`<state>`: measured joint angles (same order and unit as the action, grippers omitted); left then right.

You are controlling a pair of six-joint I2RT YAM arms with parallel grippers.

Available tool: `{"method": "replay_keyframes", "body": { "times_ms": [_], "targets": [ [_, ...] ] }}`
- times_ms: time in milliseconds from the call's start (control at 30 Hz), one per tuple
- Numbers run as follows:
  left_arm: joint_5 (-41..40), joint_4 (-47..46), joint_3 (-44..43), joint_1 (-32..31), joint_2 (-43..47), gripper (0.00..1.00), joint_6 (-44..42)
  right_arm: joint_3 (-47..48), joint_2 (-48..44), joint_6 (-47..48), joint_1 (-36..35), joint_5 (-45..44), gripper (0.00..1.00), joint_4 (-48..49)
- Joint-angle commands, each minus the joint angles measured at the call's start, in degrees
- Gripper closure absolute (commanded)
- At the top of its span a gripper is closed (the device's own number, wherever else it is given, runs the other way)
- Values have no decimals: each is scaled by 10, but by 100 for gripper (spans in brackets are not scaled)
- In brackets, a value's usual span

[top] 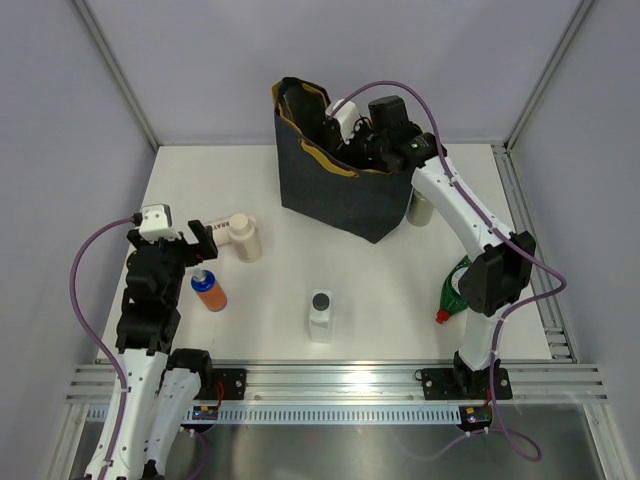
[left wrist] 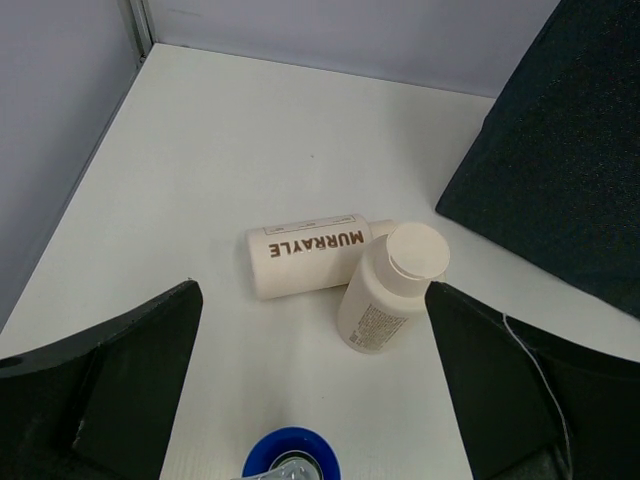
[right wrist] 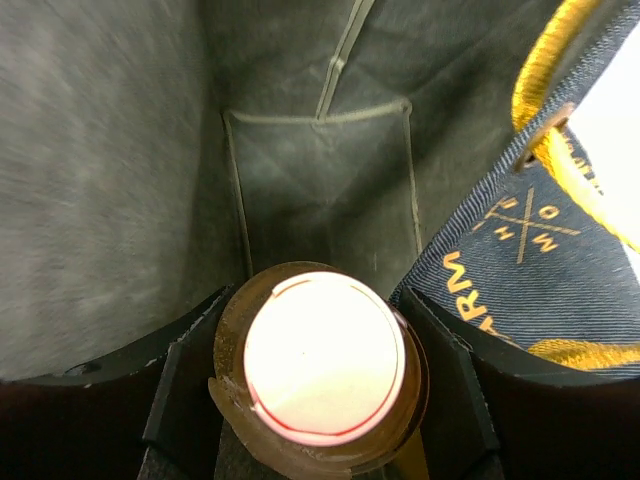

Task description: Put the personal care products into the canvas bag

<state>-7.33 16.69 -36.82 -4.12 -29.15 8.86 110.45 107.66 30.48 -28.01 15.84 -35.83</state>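
Observation:
The canvas bag (top: 335,195) stands upright at the back, dark navy with mustard trim. My right gripper (top: 332,140) reaches down into its mouth. In the right wrist view the right gripper (right wrist: 320,350) is shut on a peach-brown bottle (right wrist: 322,360) with a pale round cap, inside the bag (right wrist: 320,190). My left gripper (top: 195,245) hangs open over the table's left side. In the left wrist view the left gripper (left wrist: 312,320) is empty; two beige bottles lie just ahead, one labelled MURRAYLE (left wrist: 305,260) and one cream bottle (left wrist: 385,295). The orange bottle with a blue cap (top: 209,290) stands below it.
A white bottle with a black cap (top: 321,315) stands at front centre. A green bottle with a red cap (top: 452,295) lies by the right arm's base. A cream bottle (top: 420,208) stands behind the bag's right corner. Metal frame posts and walls border the table.

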Motion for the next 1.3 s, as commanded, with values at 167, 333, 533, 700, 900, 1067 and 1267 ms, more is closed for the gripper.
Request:
{"method": "replay_keyframes", "body": {
  "times_ms": [167,333,533,700,900,1067,1267],
  "targets": [
    [4,-27,0,-2,3,1,-10,69,5,-95,10,-115,100,105],
    [7,-28,-1,-3,0,1,-10,68,12,-110,21,-186,100,125],
    [5,-26,0,-2,4,1,-10,64,19,-98,24,-137,72,90],
    [6,-26,0,-2,4,1,-10,64,17,-97,24,-89,40,44],
    [6,-26,-1,-2,5,1,-10,67,3,-110,24,-73,25,31],
    [7,-26,-1,-2,4,1,-10,112,4,-130,29,-60,14,7],
    [16,-28,0,-2,5,1,-10,167,1,-147,36,-43,9,-12]
  ]
}}
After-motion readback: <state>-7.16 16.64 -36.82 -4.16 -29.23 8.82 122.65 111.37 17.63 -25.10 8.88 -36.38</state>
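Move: The right hand holds the orange bottle by its cap end, over the canvas bag's open mouth. The bag's middle is some 12 cm below the hand, about 2 cm nearer the base and 3 cm to its right. The pale green bottle is roughly 22 cm to this hand's right and 7 cm back; the standing cream bottle is 23 cm left and 16 cm back, both about 20 cm lower. From the idle left hand, the bag's middle is about 17 cm ahead, 35 cm right and 11 cm below. Still pinching the orange bottle inside the bag's mouth, the right hand lifts slightly, then carries it about 5 cm forward and 4 cm right, sinking some 4 cm and turning nearly 20 degrees clockwise, taking the bag along. It eases back a little, opens the fingers to let go of the bottle, and rises about 7 cm, still open. ##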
